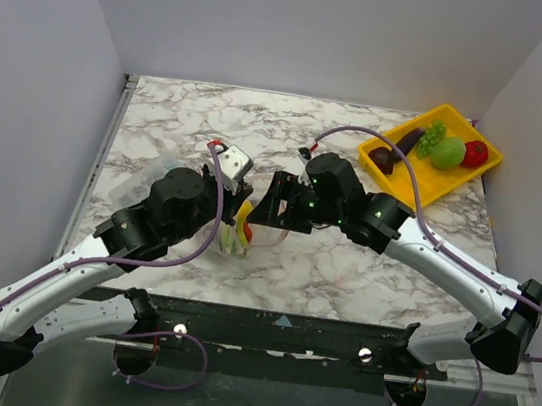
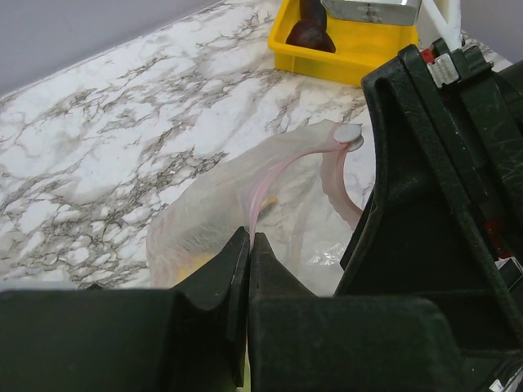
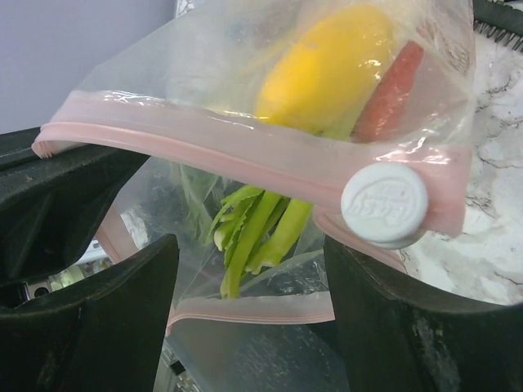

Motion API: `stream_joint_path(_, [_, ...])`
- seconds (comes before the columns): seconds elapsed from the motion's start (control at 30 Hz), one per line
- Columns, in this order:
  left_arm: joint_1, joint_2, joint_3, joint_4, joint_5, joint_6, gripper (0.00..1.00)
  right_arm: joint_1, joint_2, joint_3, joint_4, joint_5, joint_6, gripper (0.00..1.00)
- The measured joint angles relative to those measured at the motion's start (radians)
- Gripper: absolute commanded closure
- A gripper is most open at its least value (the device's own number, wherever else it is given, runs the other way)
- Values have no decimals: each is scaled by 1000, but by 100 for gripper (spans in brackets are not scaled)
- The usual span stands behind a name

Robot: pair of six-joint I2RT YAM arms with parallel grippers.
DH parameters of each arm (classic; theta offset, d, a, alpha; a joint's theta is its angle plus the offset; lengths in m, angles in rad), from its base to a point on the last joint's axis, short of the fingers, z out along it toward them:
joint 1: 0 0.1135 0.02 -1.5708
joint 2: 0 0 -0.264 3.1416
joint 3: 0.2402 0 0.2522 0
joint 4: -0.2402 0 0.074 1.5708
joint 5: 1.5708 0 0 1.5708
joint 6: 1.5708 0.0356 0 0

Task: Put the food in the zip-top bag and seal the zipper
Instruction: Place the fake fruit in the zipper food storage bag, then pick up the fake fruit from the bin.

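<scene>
The zip-top bag (image 1: 235, 243) hangs between the two grippers over the middle of the table. My left gripper (image 2: 248, 238) is shut on the bag's pink zipper (image 2: 255, 200) edge. Food inside the bag includes a yellow lemon (image 3: 327, 69), a red piece (image 3: 394, 80) and a green leafy stalk (image 3: 261, 229). The zipper (image 3: 245, 155) runs across the right wrist view with its white slider (image 3: 384, 204) at the right end. My right gripper (image 3: 249, 278) is open, its fingers (image 3: 122, 310) either side of the lower mouth edge, the slider just above the right one.
A yellow tray (image 1: 434, 180) at the back right holds a dark eggplant (image 1: 408, 142), a dark round piece (image 1: 383, 159), green grapes (image 1: 431, 137), a green apple (image 1: 447, 153) and a red fruit (image 1: 475, 153). The two arms meet closely at the bag.
</scene>
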Motion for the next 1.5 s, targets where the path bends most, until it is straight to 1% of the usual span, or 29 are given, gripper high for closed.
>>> stream_joint_path(0.3, [0, 0, 0, 0, 0, 0, 100, 0, -16, 4, -27, 21, -11, 27])
stream_joint_path(0.4, [0, 0, 0, 0, 0, 0, 100, 0, -41, 31, -75, 61, -20, 29])
stream_joint_path(0.57, [0, 0, 0, 0, 0, 0, 100, 0, -122, 82, -149, 175, -30, 30])
stream_joint_path(0.7, [0, 4, 0, 0, 0, 0, 100, 0, -200, 100, -213, 310, -29, 31])
stream_joint_path(0.8, [0, 8, 0, 0, 0, 0, 100, 0, -274, 82, -266, 463, -11, 31])
stream_joint_path(0.97, [0, 10, 0, 0, 0, 0, 100, 0, -448, -56, -314, 721, 21, 31])
stream_joint_path(1.07, [0, 10, 0, 0, 0, 0, 100, 0, -494, -119, -336, 846, 46, 31])
stream_joint_path(1.17, [0, 10, 0, 0, 0, 0, 100, 0, -473, -152, -367, 929, 72, 30])
stream_joint_path(1.23, [0, 10, 0, 0, 0, 0, 100, 0, -435, -161, -383, 971, 85, 27])
stream_joint_path(1.4, [0, 12, 0, 0, 0, 0, 100, -16, -324, -174, -380, 1035, 87, 26])
stream_joint_path(1.47, [0, 14, 0, 0, 0, 0, 100, -64, -303, -188, -339, 1027, 52, 26])
stream_joint_path(1.5, [0, 14, 0, 0, 0, 0, 100, -114, -296, -201, -300, 1006, 26, 26])
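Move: The yellow basket with the remaining food lies about 38 cm to the right of the open right hand, 21 cm ahead and 15 cm below; from the left hand it is some 41 cm right, 22 cm ahead and 20 cm down. The yellow fruit, already in the bag, sits roughly 4 cm left of the right hand, 2 cm ahead and 10 cm below; the pliers lie 7 cm to its right, 4 cm ahead and 15 cm lower. The zipper bag stays hanging by its rim from the shut left fingers, which hold still, while the empty right hand comes away from its mouth. It lifts about 7 cm, sweeps some 24 cm right towards the basket, then sinks back and reaches a little forward, swinging clockwise until its still-open fingers point forward instead of left. ##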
